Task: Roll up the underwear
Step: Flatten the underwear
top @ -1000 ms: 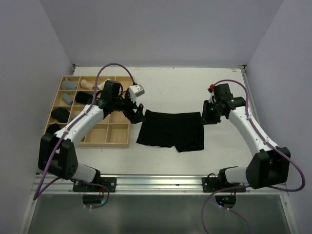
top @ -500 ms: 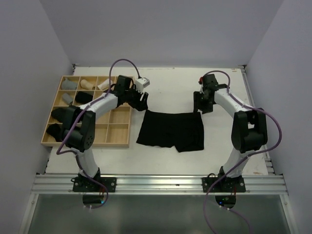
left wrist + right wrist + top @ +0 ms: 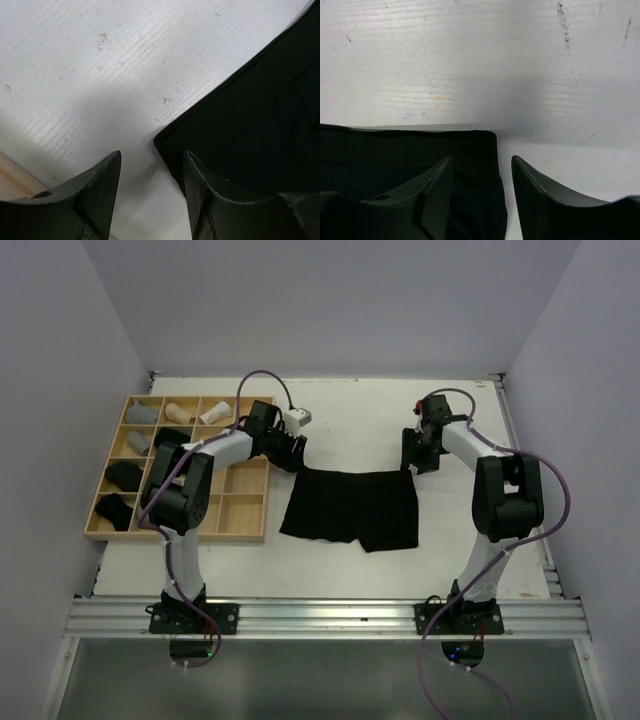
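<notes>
Black underwear (image 3: 352, 508) lies flat and spread out on the white table, waistband towards the back. My left gripper (image 3: 292, 458) is open just above its back left corner (image 3: 165, 142), one finger over the cloth and one over bare table. My right gripper (image 3: 412, 460) is open above the back right corner (image 3: 487, 137), straddling the cloth's edge. Neither holds anything. Several rolled underwear, grey (image 3: 141, 413), beige (image 3: 180, 411), white (image 3: 213, 413) and black (image 3: 124, 474), sit in the wooden grid tray (image 3: 230, 515).
The wooden tray stands at the left of the table; its near right compartments hold nothing. Lilac walls close the table on the left, back and right. A metal rail (image 3: 330, 615) runs along the near edge by the arm bases.
Both arms have swung back towards the far edge of the underwear and come down at its two back corners. The underwear has not moved.
</notes>
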`<state>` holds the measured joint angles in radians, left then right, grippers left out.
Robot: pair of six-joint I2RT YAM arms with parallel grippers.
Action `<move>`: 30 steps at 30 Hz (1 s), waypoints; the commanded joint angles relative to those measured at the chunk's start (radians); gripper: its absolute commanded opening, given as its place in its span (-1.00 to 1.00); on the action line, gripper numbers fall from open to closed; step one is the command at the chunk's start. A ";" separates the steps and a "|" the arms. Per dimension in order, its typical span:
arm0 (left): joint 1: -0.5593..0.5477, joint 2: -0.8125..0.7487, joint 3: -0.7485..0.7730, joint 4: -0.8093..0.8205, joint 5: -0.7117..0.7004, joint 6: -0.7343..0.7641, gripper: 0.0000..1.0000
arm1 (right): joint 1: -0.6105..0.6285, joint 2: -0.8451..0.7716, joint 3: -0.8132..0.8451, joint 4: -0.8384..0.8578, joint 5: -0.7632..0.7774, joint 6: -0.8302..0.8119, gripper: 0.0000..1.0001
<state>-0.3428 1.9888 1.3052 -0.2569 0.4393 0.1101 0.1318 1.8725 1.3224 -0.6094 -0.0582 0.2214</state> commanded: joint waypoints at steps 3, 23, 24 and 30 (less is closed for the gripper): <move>0.001 0.059 0.054 -0.028 0.027 -0.033 0.06 | -0.014 0.040 0.015 0.039 -0.083 -0.001 0.04; 0.036 -0.008 -0.003 0.031 0.169 -0.049 -1.00 | -0.015 -0.009 -0.009 0.062 -0.129 -0.016 -1.00; 0.042 -0.039 -0.013 0.044 0.185 -0.052 -1.00 | -0.015 -0.021 -0.009 0.062 -0.141 -0.017 -1.00; 0.047 -0.221 -0.038 0.178 0.268 -0.010 -1.00 | -0.015 -0.229 0.020 0.059 -0.146 -0.053 -1.00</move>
<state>-0.3038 1.9244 1.2598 -0.2249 0.6281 0.0818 0.1188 1.8076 1.3010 -0.5766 -0.1837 0.2066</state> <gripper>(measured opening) 0.010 0.026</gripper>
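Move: The underwear's far-left corner lies almost between the left fingers, about 1 cm below and 1 cm to the right of that hand. The far-right corner is about 2 cm below the right hand and 1 cm to its left. The underwear's middle is roughly 8 cm back and 11 cm right of the left hand, or 12 cm left of the right hand. The organizer box's middle stands some 23 cm left of the left hand and level with it. The underwear's two far corners are pinched at the same time: the left hand settles about 1 cm and the right about 2 cm while easing a centimetre left, and the half-open fingers of each shut on its corner. Only at the end do both rise together with the cloth, some 4 to 5 cm, the left drawing back about a centimetre and tilting some 10 degrees. ##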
